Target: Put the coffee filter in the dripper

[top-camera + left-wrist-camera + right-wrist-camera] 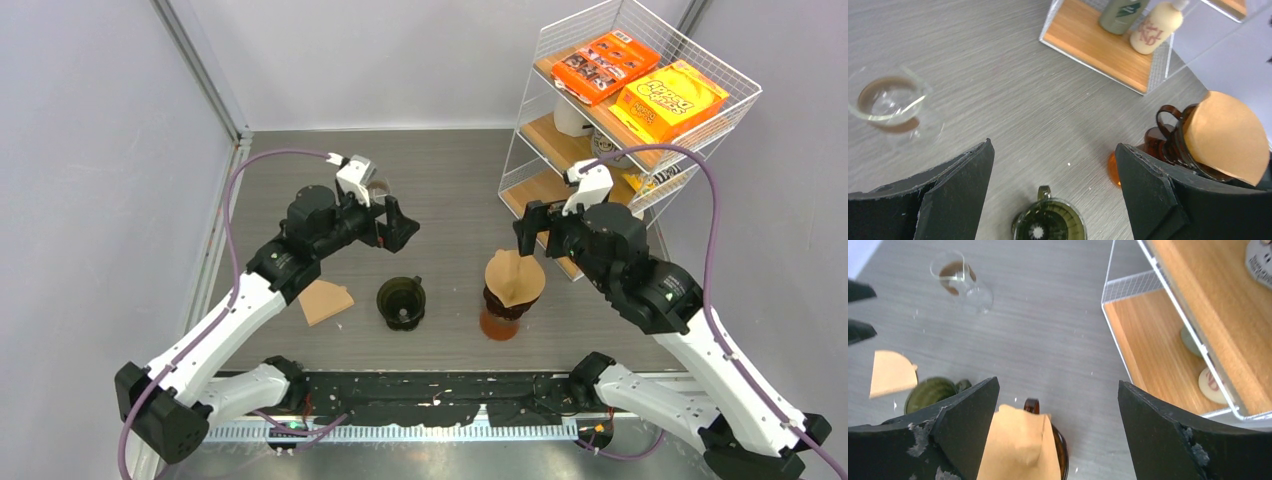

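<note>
A brown paper coffee filter [516,277] rests in the top of the amber dripper [503,310] at the table's centre right and sticks up above its rim. The right wrist view shows that filter [1018,445] below my right gripper [1058,384], which is open and apart from it. A second filter [325,300] lies flat on the table left of a green dripper [402,302]. My left gripper [400,225] hovers open behind the green dripper [1049,226] with nothing between its fingers. My right gripper [528,228] hangs just behind the amber dripper.
A glass carafe [378,185] with a brown collar stands behind the left gripper. A white wire rack [640,120] with wooden shelves, orange boxes and bottles fills the back right, close to the right arm. Grey walls enclose the table.
</note>
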Controlling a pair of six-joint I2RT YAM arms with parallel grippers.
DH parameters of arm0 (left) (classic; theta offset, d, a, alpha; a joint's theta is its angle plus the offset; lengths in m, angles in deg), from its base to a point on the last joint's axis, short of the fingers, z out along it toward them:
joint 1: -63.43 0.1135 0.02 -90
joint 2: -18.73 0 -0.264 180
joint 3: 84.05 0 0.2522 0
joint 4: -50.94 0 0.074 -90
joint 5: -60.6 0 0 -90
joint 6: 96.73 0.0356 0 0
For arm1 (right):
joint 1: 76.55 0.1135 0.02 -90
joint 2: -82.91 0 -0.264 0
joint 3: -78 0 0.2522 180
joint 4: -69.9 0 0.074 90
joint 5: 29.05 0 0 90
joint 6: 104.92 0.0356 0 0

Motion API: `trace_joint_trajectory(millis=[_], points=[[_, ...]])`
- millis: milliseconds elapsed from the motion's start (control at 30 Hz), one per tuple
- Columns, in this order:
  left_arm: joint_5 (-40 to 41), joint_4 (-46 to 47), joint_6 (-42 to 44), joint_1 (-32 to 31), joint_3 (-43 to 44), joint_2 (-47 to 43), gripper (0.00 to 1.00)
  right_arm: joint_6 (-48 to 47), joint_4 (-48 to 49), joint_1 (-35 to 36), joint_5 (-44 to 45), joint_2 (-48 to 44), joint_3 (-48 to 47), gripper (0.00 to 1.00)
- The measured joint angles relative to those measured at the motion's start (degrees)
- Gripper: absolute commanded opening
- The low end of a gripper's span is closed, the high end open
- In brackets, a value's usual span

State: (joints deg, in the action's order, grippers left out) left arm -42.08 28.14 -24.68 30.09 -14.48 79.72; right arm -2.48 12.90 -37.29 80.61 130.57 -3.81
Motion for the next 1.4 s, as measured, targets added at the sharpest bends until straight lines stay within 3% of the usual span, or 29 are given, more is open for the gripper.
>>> trace_joint_trajectory(millis=[167, 367, 467, 600, 900, 1100, 1400], points=[[8.24, -6.64, -3.69, 0.37, -1.6, -3.37, 1.0, -2.91, 10.73, 0.0, 1.68, -1.03, 3.58, 0.95], [16.98, -16.74, -8.61, 2.32, -4.28, -5.81, 1.0, -6.95, 17.68, 0.0, -1.03, 4.35, 2.64, 0.95], [17.46, -20.0, -9.94, 2.67, -7.43, -7.96, 1.0, -8.79, 19.69, 0.0, -3.34, 8.94, 1.42, 0.95], [11.78, -21.2, -10.8, 2.71, -12.02, -9.42, 0.96, -10.49, 21.31, 0.0, -5.86, 13.77, 0.72, 0.95], [2.27, -17.4, -14.88, 2.62, -15.85, 0.5, 0.67, -11.34, 22.45, 0.0, -7.34, 20.06, 0.7, 0.95], [-0.76, -16.83, -14.78, 1.6, -15.06, 7.54, 0.55, -11.78, 23.61, 0.0, -6.69, 20.35, 0.72, 0.95], [-2.27, -17.59, -14.27, 0.07, -14.34, 10.43, 0.0, -11.87, 25.7, -0.13, -4.66, 22.45, 0.83, 0.95]])
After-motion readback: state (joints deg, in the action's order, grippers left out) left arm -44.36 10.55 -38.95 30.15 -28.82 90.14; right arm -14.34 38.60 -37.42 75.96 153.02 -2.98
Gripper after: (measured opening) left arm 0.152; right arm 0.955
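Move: The green dripper stands some 10 cm back from the left hand, hardly 1 cm to its right and about 24 cm below. From that hand, the spare paper filter lies 6 cm back and 18 cm left, the brown dripper 11 cm back and 24 cm right, the clear server 19 cm ahead and 8 cm left. From the right hand, the green dripper is roughly 23 cm left and 5 cm back, 28 cm down. The green dripper's left rim is what the left hand goes down to: it sinks about 21 cm, first swinging left, then drawing back and a little right, tipping its fingers some 45 degrees downwards and closing from wide open to nearly shut with the rim between them. The right hand, open, travels forward and left away from the brown dripper. ##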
